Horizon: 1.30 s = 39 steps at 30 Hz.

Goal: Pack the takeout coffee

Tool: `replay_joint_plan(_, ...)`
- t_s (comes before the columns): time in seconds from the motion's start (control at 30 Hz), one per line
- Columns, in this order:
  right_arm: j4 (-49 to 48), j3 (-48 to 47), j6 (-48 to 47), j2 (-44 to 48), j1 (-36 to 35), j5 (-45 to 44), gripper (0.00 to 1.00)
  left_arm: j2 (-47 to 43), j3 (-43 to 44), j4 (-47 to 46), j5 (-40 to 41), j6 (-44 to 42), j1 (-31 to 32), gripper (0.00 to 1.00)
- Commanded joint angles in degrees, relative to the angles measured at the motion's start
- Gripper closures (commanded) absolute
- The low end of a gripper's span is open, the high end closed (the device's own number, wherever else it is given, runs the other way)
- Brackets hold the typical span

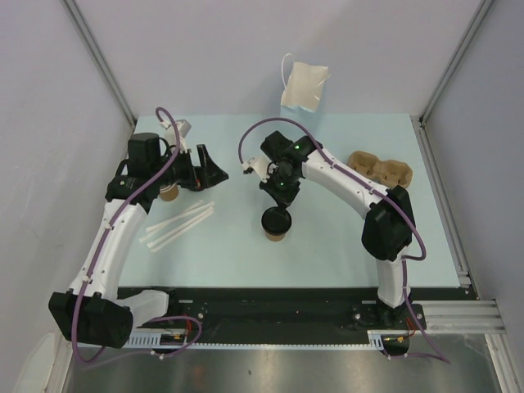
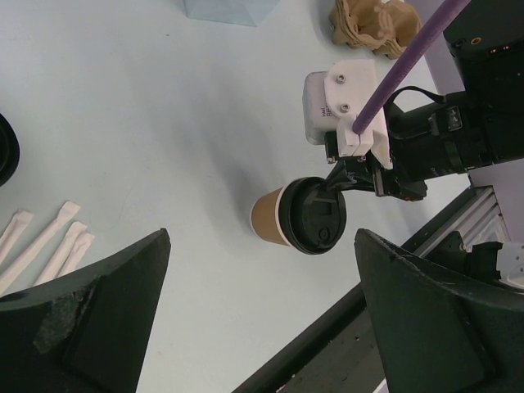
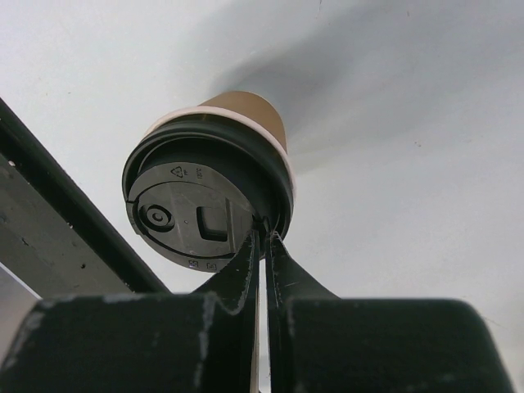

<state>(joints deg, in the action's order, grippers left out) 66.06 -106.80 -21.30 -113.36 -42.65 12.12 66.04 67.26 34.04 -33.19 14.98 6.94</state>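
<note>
The takeout coffee (image 1: 276, 223) stands upright near the table's middle, a brown paper cup under a black lid (image 3: 196, 196). My right gripper (image 1: 282, 205) hangs just above it, shut. In the right wrist view its closed fingertips (image 3: 264, 237) touch the near rim of the lid. The left wrist view shows the coffee (image 2: 296, 215) from the side with those fingertips on the lid's edge. My left gripper (image 1: 218, 169) is open with nothing in it, left of the cup and well apart from it. Its fingers (image 2: 106, 319) frame the cup from a distance.
A white paper bag (image 1: 303, 85) stands at the back centre. A brown pulp cup carrier (image 1: 381, 168) lies at the right. Several wrapped straws (image 1: 176, 223) lie at the left. A tan cup (image 1: 169, 192) sits partly hidden under my left arm. Something round and black (image 2: 5, 154) shows at the left edge of the left wrist view.
</note>
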Motion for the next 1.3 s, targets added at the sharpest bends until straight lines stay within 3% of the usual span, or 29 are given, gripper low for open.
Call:
replay_joint_plan(0.0, 0.5, -2.9, -0.4, -0.5, -0.3, 0.5, 1.00, -0.3, 0.9, -0.6, -0.9, 0.5, -0.6, 0.01)
replay_joint_plan(0.4, 0.8, -3.0, -0.5, -1.2, -0.6, 1.0, 0.96, -0.1, 0.8, -0.9, -1.4, 0.7, -0.7, 0.00)
replay_joint_plan(0.8, 0.8, -3.1, -0.6, -2.1, -0.6, 1.1, 0.85, -0.1, 0.5, -0.9, -1.7, 1.1, -0.9, 0.00)
replay_joint_plan(1.27, 1.3, -7.4, -0.1, 0.3, -0.2, 3.1, 0.59, -1.0, 0.0, -2.1, -4.5, 0.4, -1.1, 0.00)
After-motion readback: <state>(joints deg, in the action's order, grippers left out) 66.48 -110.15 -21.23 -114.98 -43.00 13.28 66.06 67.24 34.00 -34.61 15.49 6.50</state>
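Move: The right hand's shut fingertips are on the forward edge of the black lid, whose middle lies about 3 cm back and 2 cm left of them, roughly 1 cm below. The cup is directly under that lid, its middle some 6 cm below the hand. White stirrers lie about 30 cm left, 1 cm ahead and 10 cm down; the tall bag is some 27 cm ahead and 5 cm right, about level. From the left hand, the lid is about 15 cm right, 3 cm back and 14 cm below. The right hand stays nearly in place at the lid's forward edge while its shut fingers part to about two-fifths open, giving up their pinch on the rim. It eases a little left, dips about half a centimetre, then lifts again and drifts on, ending some 1 cm left and half a centimetre up from where it began, the wrist barely turning and the spread tips still close by the lid. ##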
